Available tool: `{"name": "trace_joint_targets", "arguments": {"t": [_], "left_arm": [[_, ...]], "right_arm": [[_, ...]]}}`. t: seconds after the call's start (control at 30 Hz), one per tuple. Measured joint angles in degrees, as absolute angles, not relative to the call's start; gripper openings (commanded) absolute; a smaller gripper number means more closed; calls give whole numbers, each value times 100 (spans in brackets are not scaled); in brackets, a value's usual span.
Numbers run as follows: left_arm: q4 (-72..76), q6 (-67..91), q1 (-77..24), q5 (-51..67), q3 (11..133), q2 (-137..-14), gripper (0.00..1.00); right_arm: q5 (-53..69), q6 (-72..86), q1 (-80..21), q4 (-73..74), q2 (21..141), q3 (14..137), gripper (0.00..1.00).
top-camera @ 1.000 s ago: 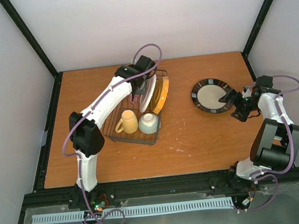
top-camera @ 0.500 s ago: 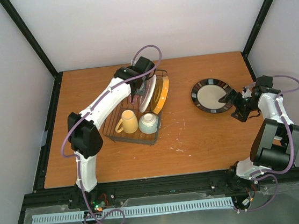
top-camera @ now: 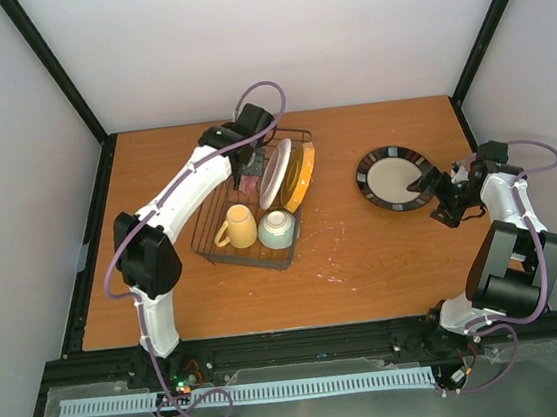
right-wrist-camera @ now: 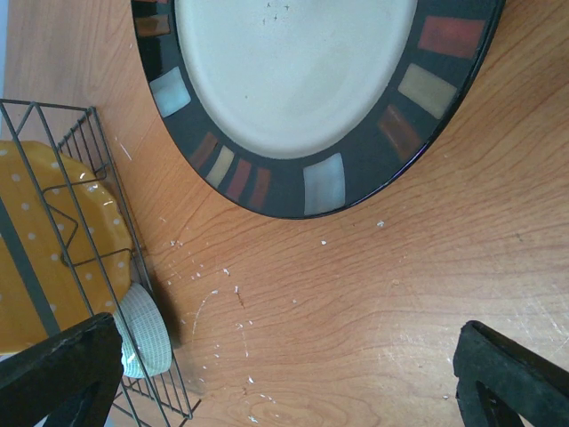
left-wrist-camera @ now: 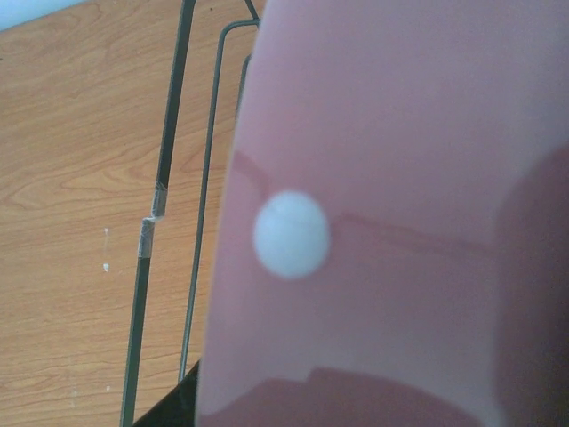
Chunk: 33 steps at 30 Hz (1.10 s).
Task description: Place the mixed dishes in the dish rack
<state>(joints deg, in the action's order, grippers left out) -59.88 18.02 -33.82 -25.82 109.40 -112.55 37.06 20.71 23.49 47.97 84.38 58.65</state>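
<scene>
The dish rack (top-camera: 212, 244) holds a yellow mug (top-camera: 237, 227) and a mint-green bowl (top-camera: 278, 229) at its near end. A pale plate (top-camera: 273, 174) and an orange white-dotted plate (top-camera: 301, 174) stand on edge at its far end. My left gripper (top-camera: 251, 171) hangs over the rack's far left part, shut on the pink plate (left-wrist-camera: 391, 222), which fills the left wrist view and hides the fingers. The dark-rimmed, beige-centred plate (top-camera: 394, 177) lies flat on the table. My right gripper (top-camera: 434, 196) stands wide open at its near right rim, touching nothing.
In the right wrist view the rack's corner (right-wrist-camera: 89, 169) shows at the left, with the orange plate (right-wrist-camera: 40, 267) and the bowl (right-wrist-camera: 142, 334) behind its wires. Black frame posts (top-camera: 75, 101) stand at the table's back corners.
My left arm has shifted slightly left, still holding the pink plate beside the standing plates. The right arm has not moved.
</scene>
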Motion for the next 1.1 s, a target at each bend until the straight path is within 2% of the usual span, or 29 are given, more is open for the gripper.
{"name": "trace_joint_targets", "arguments": {"t": [0.23, 0.47, 0.8, 1.1], "left_arm": [[-5459, 1809, -3072, -2016, 10350, -10879, 1], [-5529, 1739, -3057, -2016, 10457, -10934, 1], [-6128, 1310, -2869, -2829, 11052, -11187, 1], [-6375, 1295, -2838, -2904, 11163, -11190, 1]], "right_arm": [[3704, 2071, 2349, 4803, 8438, 5865, 100], [3697, 2071, 2349, 4807, 8438, 5865, 100], [3686, 2071, 2349, 4805, 8438, 5865, 100], [3686, 2073, 2349, 4803, 8438, 5865, 100]]}}
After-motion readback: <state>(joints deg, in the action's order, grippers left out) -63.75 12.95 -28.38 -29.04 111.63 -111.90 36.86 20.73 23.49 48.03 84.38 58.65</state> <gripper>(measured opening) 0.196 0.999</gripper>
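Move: The left hand already pinches the pink plate inside the rack; the rack's left rail, the side it heads for, lies about 6 cm to its left, level with it fore and aft, and some 12 cm below. The white plate stands roughly 4 cm to its right and 2 cm back, the orange plate 9 cm right and 3 cm back, and the mug 12 cm back and 3 cm left. From the idle right hand, that rail is around 43 cm left and 11 cm ahead. Keeping its pinch on the pink plate, the left hand eases about a centimetre to the left, rolling its left side down slightly, and hangs there briefly before lifting a little and nudging forward. It then carries the plate quickly farther left, about 5.5 cm in all, away from the white plate and up to the rack's left rail, rolling back the other way by some 10 degrees. ##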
